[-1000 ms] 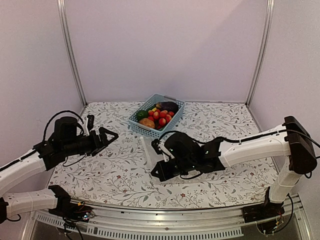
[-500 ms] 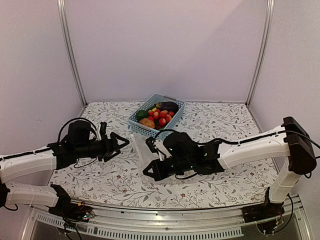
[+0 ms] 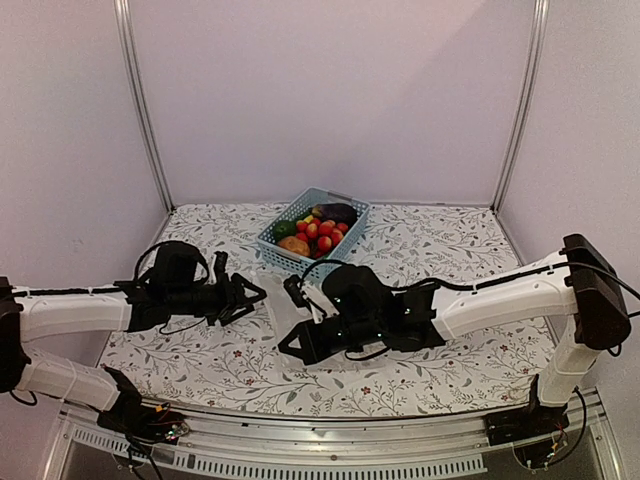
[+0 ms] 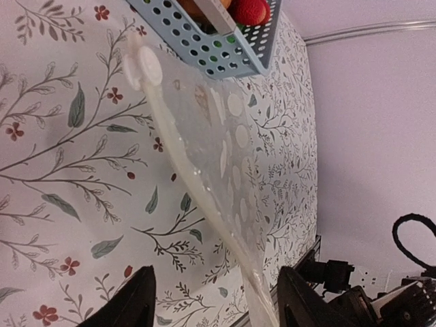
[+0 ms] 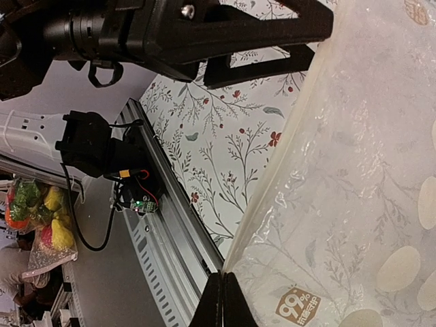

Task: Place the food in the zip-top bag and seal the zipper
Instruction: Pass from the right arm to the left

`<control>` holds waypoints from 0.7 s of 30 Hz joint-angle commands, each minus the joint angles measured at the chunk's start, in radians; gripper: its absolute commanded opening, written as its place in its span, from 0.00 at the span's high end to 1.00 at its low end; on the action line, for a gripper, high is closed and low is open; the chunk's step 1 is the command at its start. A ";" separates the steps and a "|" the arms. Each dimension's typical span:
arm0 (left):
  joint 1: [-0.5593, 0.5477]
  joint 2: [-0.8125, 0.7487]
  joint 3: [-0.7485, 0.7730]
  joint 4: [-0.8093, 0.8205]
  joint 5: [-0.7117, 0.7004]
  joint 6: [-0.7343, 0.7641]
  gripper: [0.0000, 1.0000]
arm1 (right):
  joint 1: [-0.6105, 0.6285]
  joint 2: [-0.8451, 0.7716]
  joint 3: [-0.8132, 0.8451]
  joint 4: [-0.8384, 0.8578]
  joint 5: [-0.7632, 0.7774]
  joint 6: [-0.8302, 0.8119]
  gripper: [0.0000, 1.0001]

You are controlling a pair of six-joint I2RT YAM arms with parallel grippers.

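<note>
The zip-top bag (image 3: 287, 303), clear with white dots, stands on edge between the two arms. My right gripper (image 5: 223, 300) is shut on its lower corner. The zipper (image 4: 182, 160) shows as a thick pale strip along the bag's edge. It passes between the spread fingers of my left gripper (image 4: 214, 303), which is open and touches neither side of it. The top view shows the left gripper (image 3: 256, 292) at the bag's left edge. The food (image 3: 318, 230), with its red pieces, eggplant and potato, lies in the basket.
The light-blue slotted basket (image 3: 283, 256) stands at the back centre, just behind the bag; its corner (image 4: 231, 58) shows in the left wrist view. The table's metal front rail (image 5: 170, 231) runs under the right gripper. Flower-print cloth (image 3: 450, 250) covers the table.
My left arm has reached right until its fingers straddle the bag's edge, and its jaws have narrowed. The right gripper has shifted a little left with the bag still pinched.
</note>
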 commanded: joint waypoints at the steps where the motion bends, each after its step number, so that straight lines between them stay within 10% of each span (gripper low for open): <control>1: -0.016 0.032 0.047 0.033 0.026 0.019 0.45 | 0.010 0.005 0.025 0.022 -0.019 -0.009 1.00; 21: -0.016 0.067 0.052 0.061 0.015 0.013 0.80 | 0.026 0.009 0.028 0.010 0.005 -0.021 1.00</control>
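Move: The stretch of the zip-top bag's rim that the left hand goes for lies only about 2 cm to its right and 1 cm ahead, level with it; the rim's free end is some 9 cm ahead. The right gripper, pinching the rim's near end, stands roughly 11 cm back and 6 cm right of the left hand, and the food basket about 27 cm ahead, 12 cm right and 7 cm lower. From the right hand that stretch lies some 12 cm ahead and 5 cm left. The left hand edges in to its right and forward, about 1 cm each way, with its fingers straddling the bag's rim, then all but halts while they keep closing from over half open to about a quarter, bringing their tips together on the film. The right hand keeps its shut pinch on the rim's near end and holds the rim stretched out towards the left fingers, easing back by just under 1 cm. ##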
